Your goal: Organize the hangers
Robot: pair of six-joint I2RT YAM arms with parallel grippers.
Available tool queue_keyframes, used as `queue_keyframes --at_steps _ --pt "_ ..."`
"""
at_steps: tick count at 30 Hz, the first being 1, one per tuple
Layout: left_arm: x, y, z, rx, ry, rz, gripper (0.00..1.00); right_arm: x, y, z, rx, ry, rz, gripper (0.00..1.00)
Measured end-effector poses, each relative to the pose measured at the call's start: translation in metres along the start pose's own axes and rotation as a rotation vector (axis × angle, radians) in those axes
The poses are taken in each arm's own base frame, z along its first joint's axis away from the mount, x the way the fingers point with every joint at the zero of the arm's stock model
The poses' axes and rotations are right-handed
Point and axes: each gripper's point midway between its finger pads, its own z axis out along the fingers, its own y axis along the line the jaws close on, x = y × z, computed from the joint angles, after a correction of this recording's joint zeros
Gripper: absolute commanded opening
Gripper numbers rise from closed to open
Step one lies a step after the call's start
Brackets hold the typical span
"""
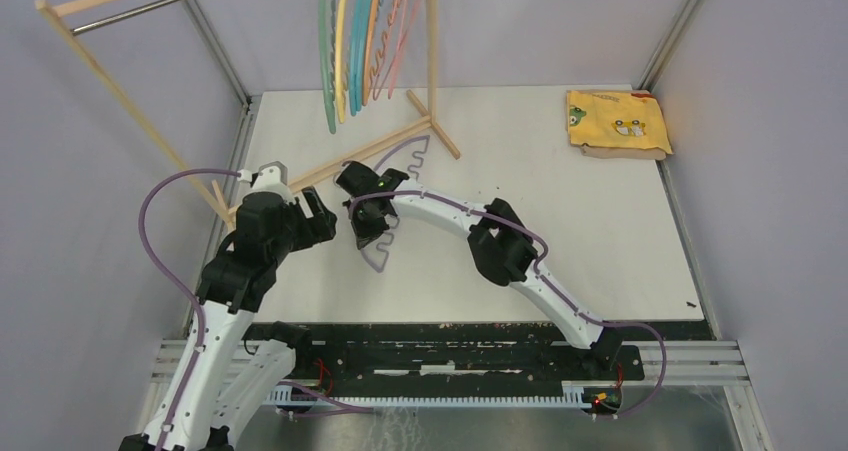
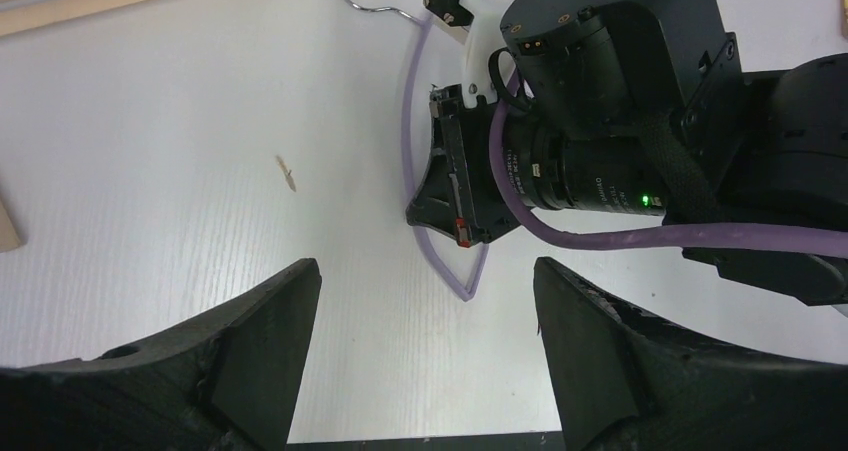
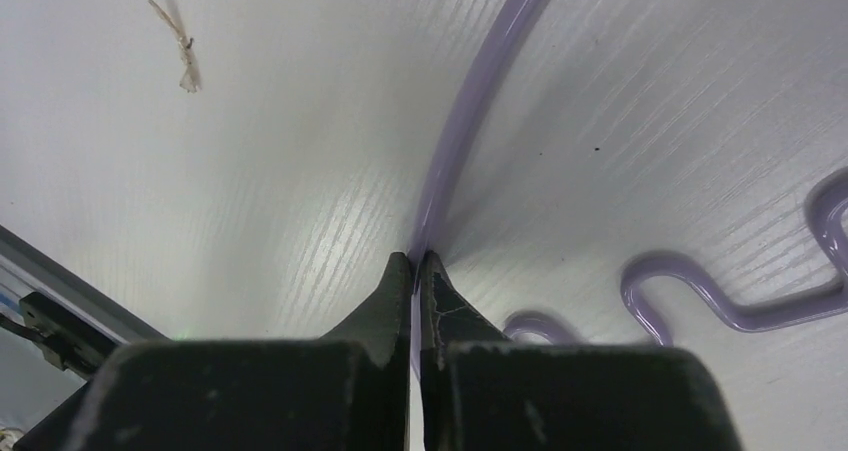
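Observation:
A purple hanger (image 1: 380, 256) lies flat on the white table, its wavy bar (image 3: 720, 291) and curved shoulder (image 3: 470, 121) showing in the right wrist view. My right gripper (image 3: 417, 263) is shut on its shoulder; it stands over the hanger in the top view (image 1: 366, 229). In the left wrist view the hanger's corner (image 2: 468, 286) pokes out under the right gripper. My left gripper (image 2: 425, 301) is open and empty, just left of the hanger (image 1: 318, 216). Several pastel hangers (image 1: 360, 41) hang from the rod at the top.
The wooden rack frame (image 1: 150, 131) with its metal rod (image 1: 165, 1) stands at the back left; its base bar (image 1: 370, 151) lies just behind both grippers. A folded yellow cloth (image 1: 618, 123) lies at the back right. A small chip (image 2: 287, 174) lies on the table.

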Motion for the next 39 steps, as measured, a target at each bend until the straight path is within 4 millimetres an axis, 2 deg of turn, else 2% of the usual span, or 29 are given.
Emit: queue_keyframes --at_steps 3,7,9,11,17,20,25,30,31,33,35,36,38,39 --pt "0.001 -0.002 -0.002 0.011 0.006 -0.001 0.84 -0.003 -0.003 -0.002 -0.032 -0.020 0.047 0.01" --pt "0.003 -0.006 -0.001 0.031 0.020 -0.001 0.84 0.001 -0.017 -0.011 -0.165 -0.021 0.255 0.01" --pt "0.004 -0.008 -0.001 0.047 0.023 -0.002 0.83 -0.009 -0.028 -0.019 -0.235 -0.033 0.383 0.01" --pt "0.006 -0.012 0.002 0.066 0.026 -0.004 0.83 -0.026 -0.031 -0.028 -0.313 -0.043 0.466 0.01" --pt "0.031 -0.017 0.022 0.112 0.090 -0.020 0.83 -0.081 -0.005 -0.064 -0.533 -0.139 0.602 0.01" --pt "0.039 -0.020 0.034 0.121 0.122 -0.027 0.83 -0.098 0.008 -0.081 -0.612 -0.177 0.636 0.01" --pt "0.042 -0.027 0.049 0.143 0.138 -0.044 0.82 -0.112 0.018 -0.097 -0.684 -0.202 0.668 0.01" --pt "0.043 -0.029 0.056 0.150 0.128 -0.064 0.82 -0.105 0.020 -0.109 -0.694 -0.192 0.671 0.01" --pt "0.043 -0.029 0.057 0.151 0.126 -0.065 0.82 -0.103 0.020 -0.112 -0.693 -0.188 0.670 0.11" --pt "0.045 -0.029 0.060 0.150 0.129 -0.068 0.82 -0.097 0.017 -0.114 -0.669 -0.178 0.661 0.49" --pt "0.045 -0.029 0.062 0.147 0.133 -0.069 0.82 -0.088 0.008 -0.109 -0.598 -0.164 0.646 0.68" --pt "0.045 -0.029 0.063 0.146 0.134 -0.069 0.82 -0.085 0.003 -0.107 -0.553 -0.161 0.629 0.75" --pt "0.046 -0.029 0.064 0.145 0.137 -0.069 0.81 -0.082 -0.006 -0.106 -0.463 -0.159 0.580 0.78" --pt "0.047 -0.028 0.065 0.143 0.141 -0.069 0.81 -0.087 -0.009 -0.108 -0.422 -0.174 0.549 0.78"
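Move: The purple hanger lies flat, its curved edge under the right hand's shut fingertips; its middle is roughly 8 cm ahead and 8 cm to the right, 1 cm below. From the same hand its hook is some 15 cm ahead and 4 cm left, the wooden foot rail's middle about 17 cm ahead and 6 cm left. From the left hand the hanger's middle is about 13 cm ahead, 17 cm right and 20 cm below. The hanger's curved edge comes free of the right fingertips as that hand, still shut, first shifts about 3 cm right, then climbs and reaches forward, the wrist rolling its left side up. Some 14 cm up, it eases back a little, dips slightly, partly unrolls and opens wide. The left hand, open throughout, sinks and slides right and forward towards the hanger. ##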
